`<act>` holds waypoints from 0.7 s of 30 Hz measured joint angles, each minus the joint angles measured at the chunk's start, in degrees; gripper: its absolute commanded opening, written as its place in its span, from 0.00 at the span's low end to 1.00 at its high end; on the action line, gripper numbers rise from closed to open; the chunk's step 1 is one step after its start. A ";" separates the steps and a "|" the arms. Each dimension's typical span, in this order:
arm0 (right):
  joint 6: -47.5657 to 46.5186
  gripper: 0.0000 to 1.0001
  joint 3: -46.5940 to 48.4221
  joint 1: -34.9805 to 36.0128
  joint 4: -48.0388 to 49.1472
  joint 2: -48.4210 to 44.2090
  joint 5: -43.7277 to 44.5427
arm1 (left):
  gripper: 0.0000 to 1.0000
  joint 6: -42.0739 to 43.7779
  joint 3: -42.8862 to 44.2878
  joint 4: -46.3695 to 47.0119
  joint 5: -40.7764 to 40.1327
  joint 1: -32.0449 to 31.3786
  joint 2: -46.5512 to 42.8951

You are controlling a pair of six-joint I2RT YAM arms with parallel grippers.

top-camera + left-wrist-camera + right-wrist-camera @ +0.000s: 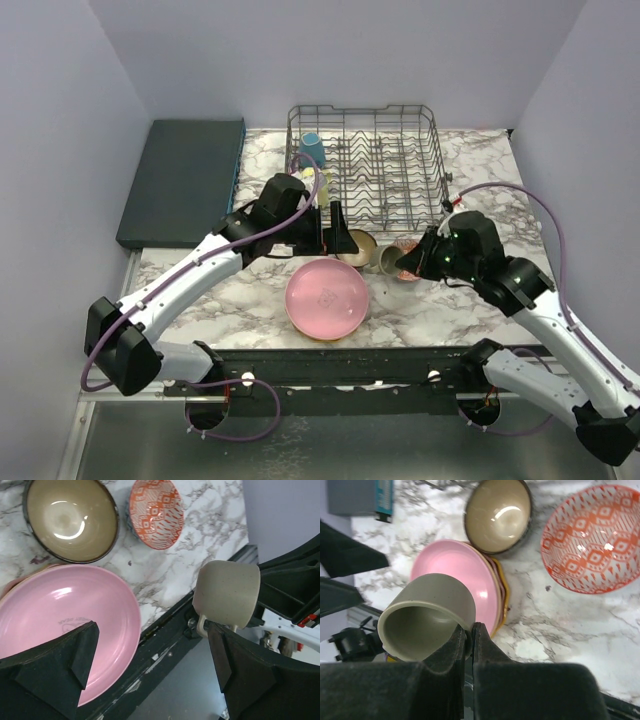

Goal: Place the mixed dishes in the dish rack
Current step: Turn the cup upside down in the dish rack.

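Note:
My right gripper [469,630] is shut on the wall of a grey-green mug [427,615], one finger inside the rim and one outside. It holds the mug [390,260] above the table, just in front of the dish rack [365,165]. My left gripper [152,635] is open with nothing between its fingers; in its own view the mug [227,592] hangs close to its right finger. On the marble lie a pink plate [327,298] topping a small stack, a brown bowl [70,517] and a red-patterned bowl [156,511]. A blue mug [312,145] stands in the rack's left end.
A flat dark teal slab [180,180] lies left of the rack. The black rail [340,365] that carries the arm bases runs along the near table edge. Grey walls close in both sides and the back.

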 measured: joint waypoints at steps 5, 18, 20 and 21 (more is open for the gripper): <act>-1.27 0.01 1.01 0.00 2.97 -3.39 -2.21 | 0.99 -2.32 -1.51 3.58 5.77 1.05 -0.72; -3.50 0.01 0.66 0.00 12.52 -10.45 -9.29 | 0.99 -13.86 -5.27 18.05 19.91 5.64 -6.84; -4.04 0.01 0.07 0.00 15.17 -11.10 -10.78 | 0.99 -17.03 -7.02 22.36 22.25 6.43 -7.98; -4.28 0.01 -0.35 0.00 16.61 -11.37 -11.63 | 0.99 -18.62 -8.00 24.44 23.23 6.80 -8.41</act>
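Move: The right gripper holds the cup by its rim; the open left gripper it is taken to is about 13 cm left, 4 cm ahead and 2 cm higher. From the left hand, the cup lies some 10 cm right, 4 cm back and 2 cm below. About 18 cm below the right hand, the tan bowl lies 12 cm ahead and 9 cm left, the orange bowl 10 cm ahead and 4 cm right. Both hands rise about 10 cm, right swinging the pinched cup up some 30 degrees towards the open left gripper. ##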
